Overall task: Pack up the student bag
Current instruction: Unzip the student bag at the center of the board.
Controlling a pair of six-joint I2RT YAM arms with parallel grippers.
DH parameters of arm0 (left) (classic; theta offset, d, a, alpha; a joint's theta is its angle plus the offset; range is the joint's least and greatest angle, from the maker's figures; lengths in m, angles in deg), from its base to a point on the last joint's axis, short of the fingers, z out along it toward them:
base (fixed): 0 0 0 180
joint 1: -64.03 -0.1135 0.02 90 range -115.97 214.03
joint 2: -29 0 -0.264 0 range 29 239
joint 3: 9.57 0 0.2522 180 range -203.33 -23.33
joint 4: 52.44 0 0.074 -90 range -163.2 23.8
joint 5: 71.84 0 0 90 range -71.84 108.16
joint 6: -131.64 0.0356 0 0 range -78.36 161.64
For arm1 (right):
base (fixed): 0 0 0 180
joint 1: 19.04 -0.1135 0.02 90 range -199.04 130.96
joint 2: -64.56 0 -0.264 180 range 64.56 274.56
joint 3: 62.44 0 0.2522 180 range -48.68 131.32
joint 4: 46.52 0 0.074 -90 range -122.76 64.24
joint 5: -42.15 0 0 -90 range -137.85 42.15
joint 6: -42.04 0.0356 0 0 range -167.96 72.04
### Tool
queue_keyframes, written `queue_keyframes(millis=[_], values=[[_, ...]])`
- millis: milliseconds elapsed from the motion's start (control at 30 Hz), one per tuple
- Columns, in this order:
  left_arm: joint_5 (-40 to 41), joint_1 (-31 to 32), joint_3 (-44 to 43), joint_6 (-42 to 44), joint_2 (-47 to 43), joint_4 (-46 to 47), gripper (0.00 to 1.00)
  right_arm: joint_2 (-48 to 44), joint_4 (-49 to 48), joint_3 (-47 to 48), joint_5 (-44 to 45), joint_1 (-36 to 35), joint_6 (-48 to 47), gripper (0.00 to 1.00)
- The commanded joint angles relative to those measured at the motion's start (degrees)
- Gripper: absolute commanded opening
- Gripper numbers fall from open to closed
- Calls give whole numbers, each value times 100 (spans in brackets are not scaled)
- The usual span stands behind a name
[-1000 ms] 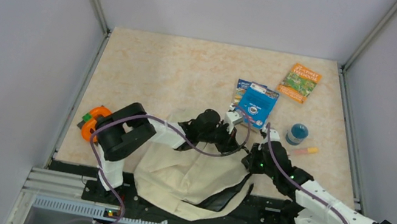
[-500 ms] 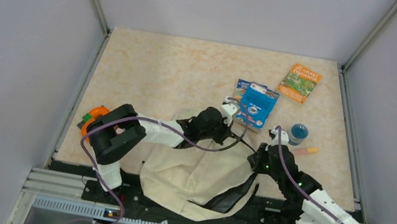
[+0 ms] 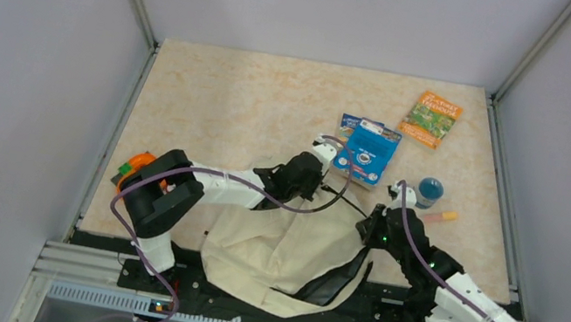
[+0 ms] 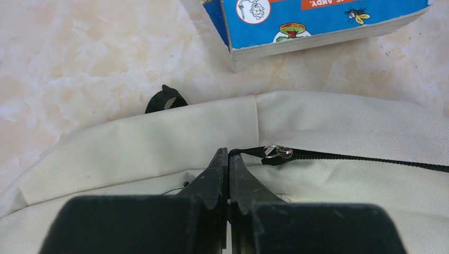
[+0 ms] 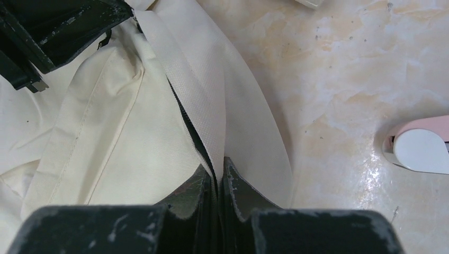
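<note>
The student bag, cream fabric with black zipper lines, lies slumped at the near edge between the two arms. My left gripper is at the bag's far edge. In the left wrist view this gripper is shut on the black zipper pull, just left of the silver slider. My right gripper is at the bag's right side. In the right wrist view it is shut on a folded cream edge of the bag, beside the dark zipper opening.
A blue book lies just beyond the left gripper, and a green-orange book sits at the back right. A blue pot and a pink stick lie right of the right gripper. An orange object sits by the left wall.
My left gripper has moved back and to the left with the zipper pull, towards the blue book. The right arm barely moved while its gripper stayed on the bag's edge.
</note>
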Motion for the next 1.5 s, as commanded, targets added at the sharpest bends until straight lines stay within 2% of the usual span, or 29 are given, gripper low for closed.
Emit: queue_keyframes(millis=[0,167,300,433,567,600,633,667,700,733,767,833,900,1000,1133,1333,1467], values=[[941,-309,-190,-43,-236,-393,0,-90,83,166,277,-26,-6,0],[884,-316,-171,-93,-266,-366,0,-25,-214,155,251,-27,-82,0],[970,-372,-201,-42,-395,-354,0,240,-813,309,290,-20,-261,0],[721,-648,-327,-85,-551,-390,0,843,-1348,807,651,-26,-556,0],[138,-940,-379,-68,-737,-261,0,1868,-1770,1416,765,-5,-931,0],[52,-965,-466,-14,-743,-333,4,2107,-1770,1585,789,18,-986,0],[-4,-962,-550,27,-751,-453,14,2344,-1761,1755,774,41,-1029,0],[-64,-966,-626,62,-776,-582,29,2516,-1733,1903,737,54,-1040,0],[-145,-962,-686,123,-809,-729,47,2665,-1707,2084,668,67,-1052,8],[-232,-959,-740,140,-871,-895,57,2760,-1688,2150,611,83,-1049,20],[-285,-957,-761,144,-946,-1045,63,2803,-1698,2246,548,95,-1056,36],[-401,-924,-671,117,-1211,-1162,67,2785,-1722,2300,484,114,-1050,65],[-603,-839,-487,55,-1547,-1163,69,2664,-1642,2341,493,137,-1060,79],[-829,-481,-210,-117,-2078,-1157,70,2403,-1160,2450,860,173,-1043,87],[-806,388,34,-445,-2411,-1127,72,1888,-632,2466,1397,295,-1129,95],[-806,1129,97,-1601,-1942,-1027,73,1268,-171,2186,1549,839,-1207,99],[-1068,1373,214,-2396,-1580,-412,77,947,0,1926,1577,982,-1208,99]])
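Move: Pinched in the left fingers is the far end of the student bag's zip, with the bag's middle about 14 cm back, 5 cm left and 4 cm lower. The zip pull lies 1 cm back and 2 cm right; the blue book is 12 cm ahead, 9 cm right. From the right hand, still gripping the zip edge, the bag's middle lies 6 cm back, 16 cm left; the tape dispenser 4 cm ahead, 9 cm right; the blue jar 12 cm ahead, 13 cm right. Hauling the bag forward and leftward by its zip edge, both hands speed up and rise slightly, the left going about 5 cm each way and the right about 8 cm forward and half that left, then both open wide and let go. The left swings up and back to the right over the bag, turning clockwise; the right lifts away and rightward. ##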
